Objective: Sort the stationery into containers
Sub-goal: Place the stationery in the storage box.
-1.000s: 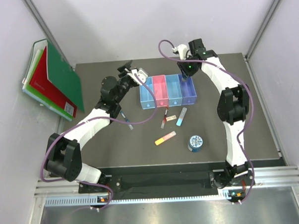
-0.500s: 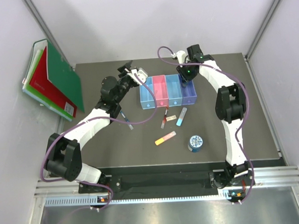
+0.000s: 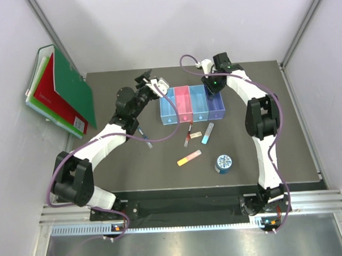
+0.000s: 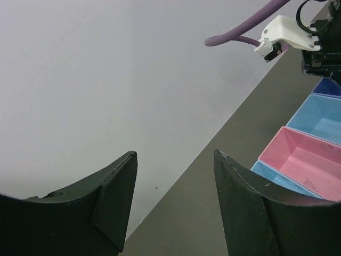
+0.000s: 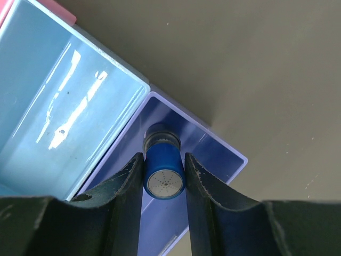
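The containers are four joined bins at the back of the mat: light blue, pink, blue and violet. My right gripper is shut on the grey-capped blue bottle, held cap-down over the far end of the violet bin. My left gripper hangs open and empty, above and left of the bins. On the mat lie a blue pen, a red-black pen, a beige eraser, a light-blue stick, a yellow-pink stick and a round blue tin.
Green and red folders lean against the left wall, beyond the mat's edge. The left arm's purple cable loops over the mat near the blue pen. White walls close in the back and both sides.
My right gripper has shifted slightly left and lower over the violet bin, still holding the bottle. The left arm has not moved.
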### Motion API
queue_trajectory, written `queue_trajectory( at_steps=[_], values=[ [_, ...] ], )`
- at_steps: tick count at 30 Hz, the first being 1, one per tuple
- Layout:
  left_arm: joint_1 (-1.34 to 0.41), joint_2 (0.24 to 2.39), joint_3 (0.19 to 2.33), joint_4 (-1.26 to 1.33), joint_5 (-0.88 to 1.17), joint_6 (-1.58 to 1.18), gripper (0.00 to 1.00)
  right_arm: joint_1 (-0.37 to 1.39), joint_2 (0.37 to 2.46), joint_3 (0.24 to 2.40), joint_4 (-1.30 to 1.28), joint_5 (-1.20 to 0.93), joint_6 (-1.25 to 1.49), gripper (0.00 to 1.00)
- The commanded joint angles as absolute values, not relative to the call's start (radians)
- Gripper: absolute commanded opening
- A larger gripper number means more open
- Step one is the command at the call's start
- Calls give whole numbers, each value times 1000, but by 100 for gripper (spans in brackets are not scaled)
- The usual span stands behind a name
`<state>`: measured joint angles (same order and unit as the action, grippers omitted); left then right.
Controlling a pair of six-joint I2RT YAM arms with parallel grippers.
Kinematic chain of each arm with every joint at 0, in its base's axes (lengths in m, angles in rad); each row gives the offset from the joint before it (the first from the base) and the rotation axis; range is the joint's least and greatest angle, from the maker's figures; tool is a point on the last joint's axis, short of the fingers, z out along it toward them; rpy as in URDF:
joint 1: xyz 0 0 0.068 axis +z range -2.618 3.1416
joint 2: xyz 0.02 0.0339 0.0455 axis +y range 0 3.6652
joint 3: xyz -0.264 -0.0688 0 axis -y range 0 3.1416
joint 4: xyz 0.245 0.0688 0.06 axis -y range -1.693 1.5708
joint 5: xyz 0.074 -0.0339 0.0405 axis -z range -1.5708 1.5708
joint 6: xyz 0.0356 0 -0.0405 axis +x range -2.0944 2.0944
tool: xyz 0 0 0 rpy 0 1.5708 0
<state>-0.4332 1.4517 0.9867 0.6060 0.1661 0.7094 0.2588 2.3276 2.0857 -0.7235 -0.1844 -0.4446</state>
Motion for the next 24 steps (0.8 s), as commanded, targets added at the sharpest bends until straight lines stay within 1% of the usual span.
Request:
queue_trajectory(
  at_steps=[1,2,3,5,6,9,11,12,15,18,24],
  values=[
    [-430,1465,1009,653,170,698,65,252,2336,2108,-696,-178,-449,13],
    [-428,1466,1011,653,167,696,65,253,2339,2112,-706,-178,-452,15],
    [-429,1468,1014,653,170,696,65,253,2342,2121,-709,-179,-451,21],
    [-430,1474,1014,657,172,696,65,253,2339,2126,-712,-183,-451,28],
    [-430,1473,1019,657,172,696,65,253,2339,2128,-712,-181,-451,36],
    [-428,1479,1022,660,175,695,65,253,2333,2135,-715,-184,-451,47],
    [-430,1482,1023,660,176,695,65,253,2330,2141,-718,-187,-449,50],
    [-430,1482,1023,661,176,693,65,253,2327,2149,-718,-187,-451,54],
    [-430,1489,1025,666,179,692,65,252,2321,2172,-727,-190,-453,61],
    [-428,1493,1028,669,181,690,65,255,2312,2190,-733,-193,-451,63],
    [-430,1494,1028,670,190,689,65,253,2266,2220,-747,-198,-439,63]
  ],
)
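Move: The blue cylinder is upright in the right fingers, its lower part already inside the storage box's purple compartment. That compartment's middle lies about 4 cm back, 1 cm right and 3 cm below the right hand; the light-blue compartment beside it is some 6 cm left and 4 cm back, the pink one about 13 cm left and 4 cm back. From the left hand, the purple compartment is roughly 27 cm right, 6 cm ahead and 28 cm below. The blue cylinder, pinched at its upper end, is first held almost still over the far part of the purple compartment. Then the right fingers spread to about twice their gap and let go of it, and the hand eases up some 2 cm and a little forward, fingers staying open and wrist hardly tilting. ##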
